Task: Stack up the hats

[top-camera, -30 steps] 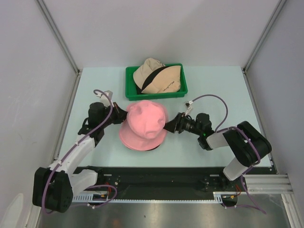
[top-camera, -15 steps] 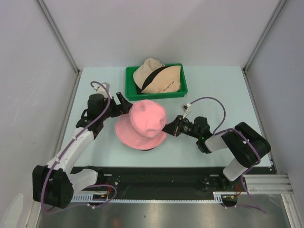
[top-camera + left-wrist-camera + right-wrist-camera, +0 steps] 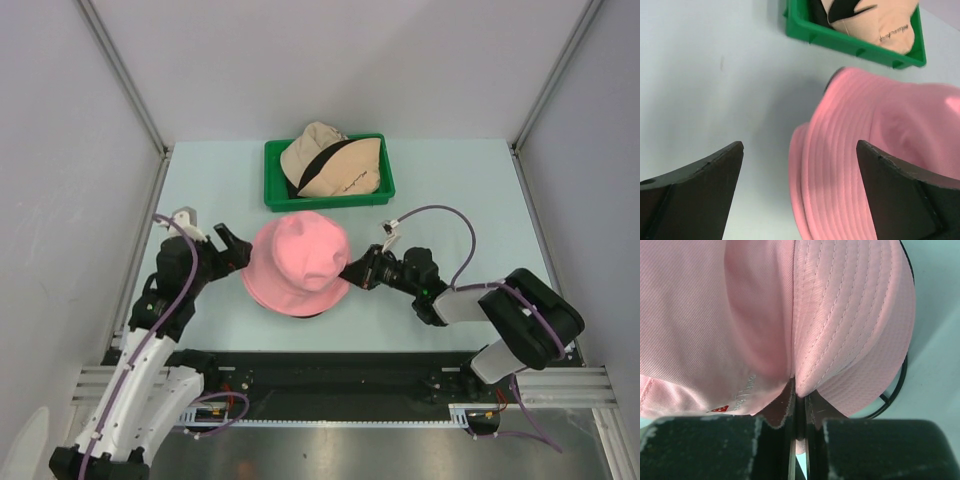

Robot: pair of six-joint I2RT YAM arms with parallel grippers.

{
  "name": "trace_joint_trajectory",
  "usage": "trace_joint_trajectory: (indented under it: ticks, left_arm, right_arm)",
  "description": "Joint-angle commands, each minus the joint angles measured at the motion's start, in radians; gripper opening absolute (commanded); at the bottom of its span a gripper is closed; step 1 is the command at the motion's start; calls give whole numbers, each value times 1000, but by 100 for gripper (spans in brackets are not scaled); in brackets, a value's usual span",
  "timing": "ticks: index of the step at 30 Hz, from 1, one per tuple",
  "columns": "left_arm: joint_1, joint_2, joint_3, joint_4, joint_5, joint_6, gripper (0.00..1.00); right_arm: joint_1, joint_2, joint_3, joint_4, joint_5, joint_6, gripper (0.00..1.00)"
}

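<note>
A pink hat (image 3: 298,262) sits over a black wire stand (image 3: 312,313) in the middle of the table. My right gripper (image 3: 353,270) is shut on the hat's right brim; in the right wrist view the fold of pink fabric (image 3: 840,315) is pinched between the fingers of that gripper (image 3: 799,399). My left gripper (image 3: 232,247) stands open just left of the hat, apart from it. In the left wrist view the pink brim (image 3: 840,165) lies ahead of that gripper's (image 3: 799,146) spread fingers. A beige and black hat (image 3: 316,162) lies in the green tray (image 3: 280,200).
The green tray (image 3: 850,46) stands at the back centre, just behind the pink hat. The wire stand's ring (image 3: 896,390) shows under the brim at the front. Grey walls close in the table on three sides.
My left gripper opened, let go of the pink hat's left brim and drew back to the left and nearer. My right gripper shut on the right brim.
</note>
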Motion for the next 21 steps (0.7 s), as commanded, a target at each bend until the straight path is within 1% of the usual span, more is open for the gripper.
trace_joint_trajectory:
  ticks: [1,7,11,12,13,14,16,17,19,20,21]
  left_arm:
    - [6,-102,-102,-37,167,-140,98]
    - [6,-171,-194,33,290,-248,91]
    - [6,-171,-238,69,306,-282,81]
    - [6,-170,-246,76,309,-289,73]
    - [7,-168,-261,80,304,-296,69]
    - [6,-171,-271,85,294,-299,58]
    - [6,-168,-295,95,284,-308,45]
    - [6,-170,-304,111,280,-311,33]
    - [6,-161,-336,134,268,-320,22]
    - [6,-155,-347,157,264,-323,12]
    - [6,-135,-356,169,249,-328,6]
  right_arm:
    - [20,-38,30,-63,31,-60,0]
    - [34,-49,58,-115,50,-86,0]
    - [40,-49,62,-121,54,-88,0]
    - [40,-50,62,-121,53,-88,0]
    - [43,-52,62,-123,56,-88,0]
    - [43,-58,62,-134,62,-90,0]
    - [46,-69,61,-147,65,-96,0]
    - [46,-82,61,-164,74,-97,0]
    - [46,-95,59,-183,77,-102,0]
    - [48,-104,59,-204,85,-102,0]
    - [48,-119,58,-216,88,-100,0]
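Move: The left side of the pink hats' brim, where the open left hand is headed, lies about 4 cm back, 5 cm to its right and 6 cm below. The pink hats' middle is some 17 cm to that hand's right and 1 cm back, 5 cm below. The green tray stands roughly 27 cm ahead and 25 cm to the right, 14 cm below. From the right hand, already pinching the other side, that left brim is about 25 cm to the left, about level fore-and-aft and 1 cm higher. Down, to the right and back, the left hand swings about 9 cm onto the left side of the pink hats' brim, its left side rolling down some 20 degrees. The backward part is spent early; over the last few centimetres down its fingers close and pinch the brim. The right hand stays put, keeping its pinch on the right brim. ##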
